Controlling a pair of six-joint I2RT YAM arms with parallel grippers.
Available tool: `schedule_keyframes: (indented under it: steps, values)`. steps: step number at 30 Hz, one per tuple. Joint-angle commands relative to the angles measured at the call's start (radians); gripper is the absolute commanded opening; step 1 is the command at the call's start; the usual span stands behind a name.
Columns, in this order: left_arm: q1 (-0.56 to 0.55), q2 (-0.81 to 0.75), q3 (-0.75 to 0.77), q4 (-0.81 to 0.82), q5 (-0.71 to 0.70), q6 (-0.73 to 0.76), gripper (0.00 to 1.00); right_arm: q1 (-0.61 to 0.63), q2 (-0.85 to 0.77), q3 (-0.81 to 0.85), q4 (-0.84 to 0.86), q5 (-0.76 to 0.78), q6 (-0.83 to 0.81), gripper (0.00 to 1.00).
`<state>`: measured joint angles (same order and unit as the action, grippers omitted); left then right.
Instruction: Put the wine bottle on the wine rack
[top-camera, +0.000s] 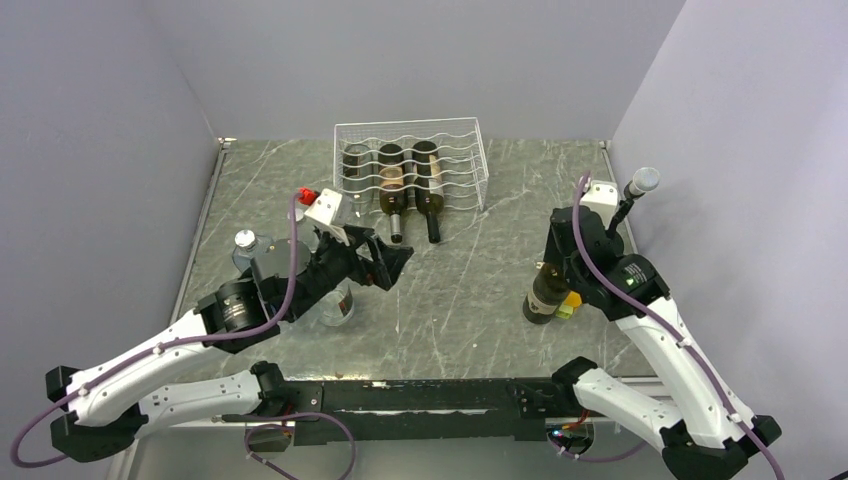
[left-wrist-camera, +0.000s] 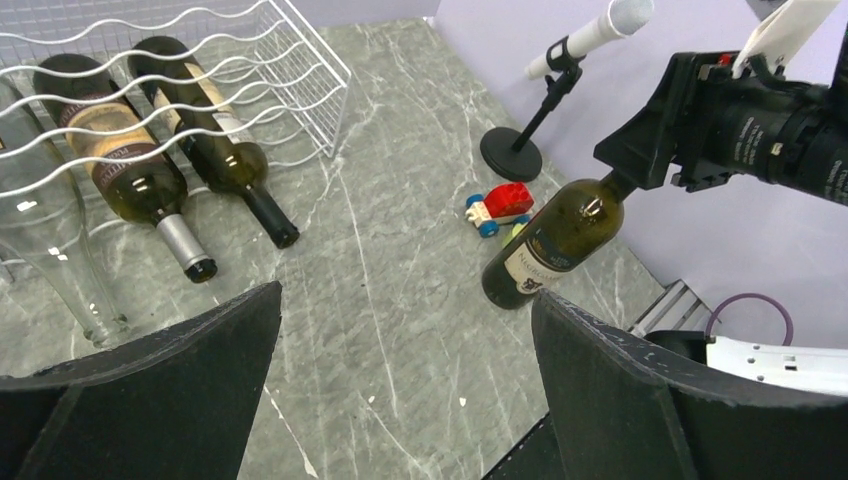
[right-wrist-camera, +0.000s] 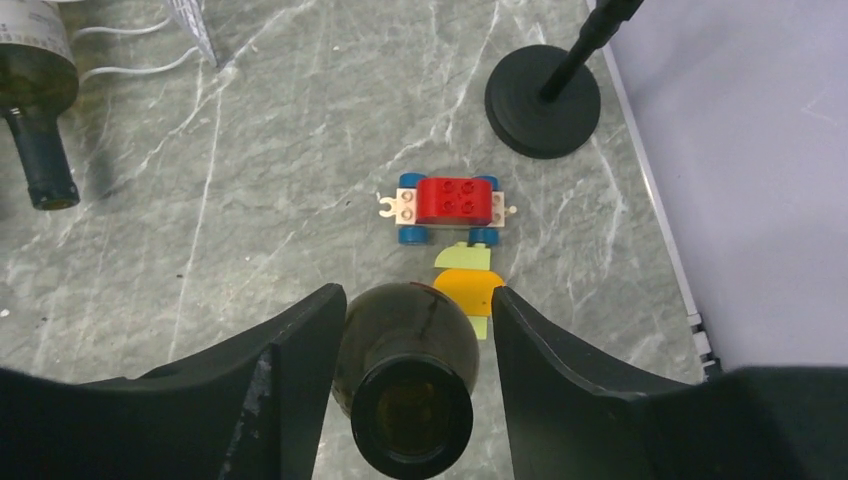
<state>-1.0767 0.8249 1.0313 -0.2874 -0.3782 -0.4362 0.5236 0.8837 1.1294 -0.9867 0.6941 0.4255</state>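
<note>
A dark green wine bottle (top-camera: 543, 298) (left-wrist-camera: 555, 240) (right-wrist-camera: 405, 350) stands upright on the marble table at the right. My right gripper (top-camera: 552, 265) (right-wrist-camera: 416, 291) reaches down over its top. Its jaws straddle the neck and are closing on it. The white wire wine rack (top-camera: 410, 135) (left-wrist-camera: 300, 60) sits at the back centre, with two dark bottles (top-camera: 430, 185) and a clear one lying in its cradles. My left gripper (top-camera: 390, 262) (left-wrist-camera: 407, 292) hovers wide open and empty over the table's middle left.
A microphone stand (top-camera: 628, 200) (right-wrist-camera: 543, 100) is at the right wall. Just beyond the wine bottle lie a red toy car (right-wrist-camera: 446, 208) (left-wrist-camera: 498, 208) and an orange piece (right-wrist-camera: 468, 290). A clear plastic bottle (top-camera: 245, 245) stands by the left arm.
</note>
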Motion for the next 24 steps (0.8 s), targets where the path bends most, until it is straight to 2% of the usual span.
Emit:
schedule_keyframes:
  steps: [1,3,4,5,6,9,16,24]
  values:
    - [-0.004,0.014,-0.012,0.054,0.027,-0.025,0.99,-0.005,-0.035,-0.018,-0.01,-0.039,0.035,0.56]
    - [-0.004,0.018,-0.014,0.056,0.033,-0.027,0.99,-0.005,-0.038,-0.019,-0.006,-0.051,0.034,0.43]
    - [-0.003,0.019,-0.016,0.058,0.035,-0.027,0.99,-0.005,-0.034,-0.016,-0.008,-0.057,0.03,0.29]
    - [-0.003,0.022,-0.017,0.06,0.041,-0.027,0.99,-0.005,-0.03,-0.009,-0.011,-0.059,0.028,0.1]
    - [-0.003,0.027,-0.017,0.061,0.045,-0.027,0.99,-0.005,-0.027,0.002,-0.021,-0.061,0.026,0.0]
    - [-0.003,0.047,-0.013,0.065,0.083,-0.018,0.99,-0.004,-0.024,0.062,-0.028,-0.115,-0.001,0.0]
    - [-0.005,0.137,-0.017,0.12,0.231,0.009,0.99,-0.004,-0.012,0.275,-0.012,-0.43,-0.047,0.0]
    - [-0.014,0.196,-0.156,0.34,0.376,0.051,0.99,-0.004,-0.015,0.278,0.076,-0.738,0.01,0.0]
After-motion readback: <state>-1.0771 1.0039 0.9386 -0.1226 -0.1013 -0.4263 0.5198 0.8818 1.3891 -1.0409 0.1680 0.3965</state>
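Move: Just about under the right hand's half-open fingers, with its neck between them, stands the wine bottle: its middle is some 12 cm below and 1 cm to the left. From that hand the yellow toy block lies about 3 cm ahead and 6 cm right, the red toy car 10 cm ahead and 5 cm right, and the black stand's foot 17 cm ahead and 14 cm right, all on the table. From the left hand the bottle is roughly 33 cm right, 4 cm ahead and 21 cm lower. Closing on the neck, the right fingers pinch the bottle, then carry it left by about 8 cm and up 7, drawing slightly back, while the wrist turns counter-clockwise and rolls its left side up. The empty left hand, fingers still wide open, comes right and down towards the bottle by some 10 cm, turning clockwise. ##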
